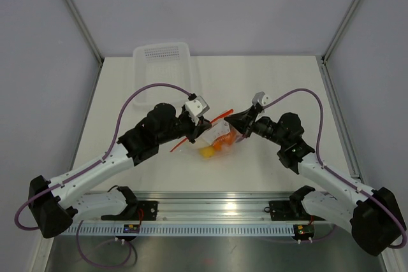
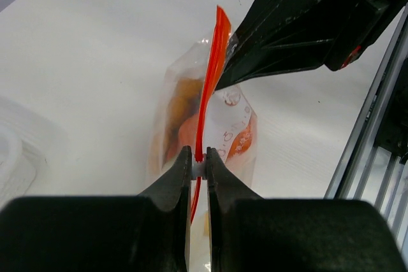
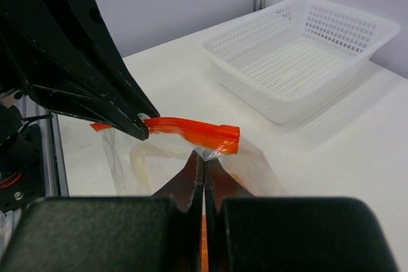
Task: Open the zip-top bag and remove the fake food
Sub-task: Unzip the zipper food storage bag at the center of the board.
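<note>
The clear zip-top bag [image 1: 218,137] is held up off the table between both grippers, its red-orange zipper strip [image 2: 209,87] on top. Orange pieces of fake food [image 2: 183,103] show through the plastic, and a yellow piece [image 1: 207,152] lies at the bag's low end. My left gripper [image 2: 199,158] is shut on the small white slider tab [image 2: 199,169] of the zipper. My right gripper [image 3: 204,156] is shut on the clear plastic just below the zipper's end [image 3: 220,137]. In the top view the left gripper [image 1: 195,132] and right gripper [image 1: 238,132] face each other across the bag.
A white perforated basket [image 1: 162,55] stands at the back left of the table, seen also as the basket [image 3: 299,55] in the right wrist view. The metal rail [image 1: 210,211] with the arm bases runs along the near edge.
</note>
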You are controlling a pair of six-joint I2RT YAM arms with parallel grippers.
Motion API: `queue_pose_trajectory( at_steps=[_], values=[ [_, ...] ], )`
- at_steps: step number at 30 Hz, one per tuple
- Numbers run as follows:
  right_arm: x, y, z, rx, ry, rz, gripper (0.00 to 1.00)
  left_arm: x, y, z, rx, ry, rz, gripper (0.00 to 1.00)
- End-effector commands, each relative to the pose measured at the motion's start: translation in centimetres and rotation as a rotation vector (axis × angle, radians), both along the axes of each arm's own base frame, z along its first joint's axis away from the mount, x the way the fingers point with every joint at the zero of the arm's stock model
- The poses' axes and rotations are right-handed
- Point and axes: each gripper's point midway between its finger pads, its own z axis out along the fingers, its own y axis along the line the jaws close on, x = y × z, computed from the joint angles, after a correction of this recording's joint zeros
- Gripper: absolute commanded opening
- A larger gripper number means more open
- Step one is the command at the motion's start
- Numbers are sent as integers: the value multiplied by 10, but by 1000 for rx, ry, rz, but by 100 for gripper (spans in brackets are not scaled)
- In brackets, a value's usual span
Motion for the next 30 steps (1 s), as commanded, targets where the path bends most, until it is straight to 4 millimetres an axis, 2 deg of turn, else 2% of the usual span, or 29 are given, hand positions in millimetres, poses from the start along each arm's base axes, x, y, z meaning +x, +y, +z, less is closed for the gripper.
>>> queue_pose_trajectory(
  at_steps=[1,10,19,23,27,30],
  values=[
    [13,-19,40,110,-92,-102,0,3,9,-13,47,11,39,0],
    [31,-51,44,179,-69,-277,0,3,9,-15,49,15,39,0],
    [51,-90,40,227,-24,-498,0,4,9,-17,57,20,42,0],
    [60,-115,36,254,6,-638,0,5,9,-17,58,19,46,0],
    [63,-137,32,287,27,-748,0,5,9,-18,61,23,45,0],
    [65,-146,31,297,38,-792,0,5,9,-19,62,24,48,0]
  ],
)
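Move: The right hand still grips the far end of the bag's red zip strip; the zip slider, already pinched between the left fingertips, is about 8 cm to its left and 3 cm back, roughly level. The food-filled bag hangs some 8 cm below the right hand, 4 cm back and 3 cm left. From the left hand, the strip's free tail is about 11 cm left and 7 cm back. Right hand hauls the gripped strip end about 12 cm rightward and forward from the left-held slider, swinging 35 degrees clockwise. ##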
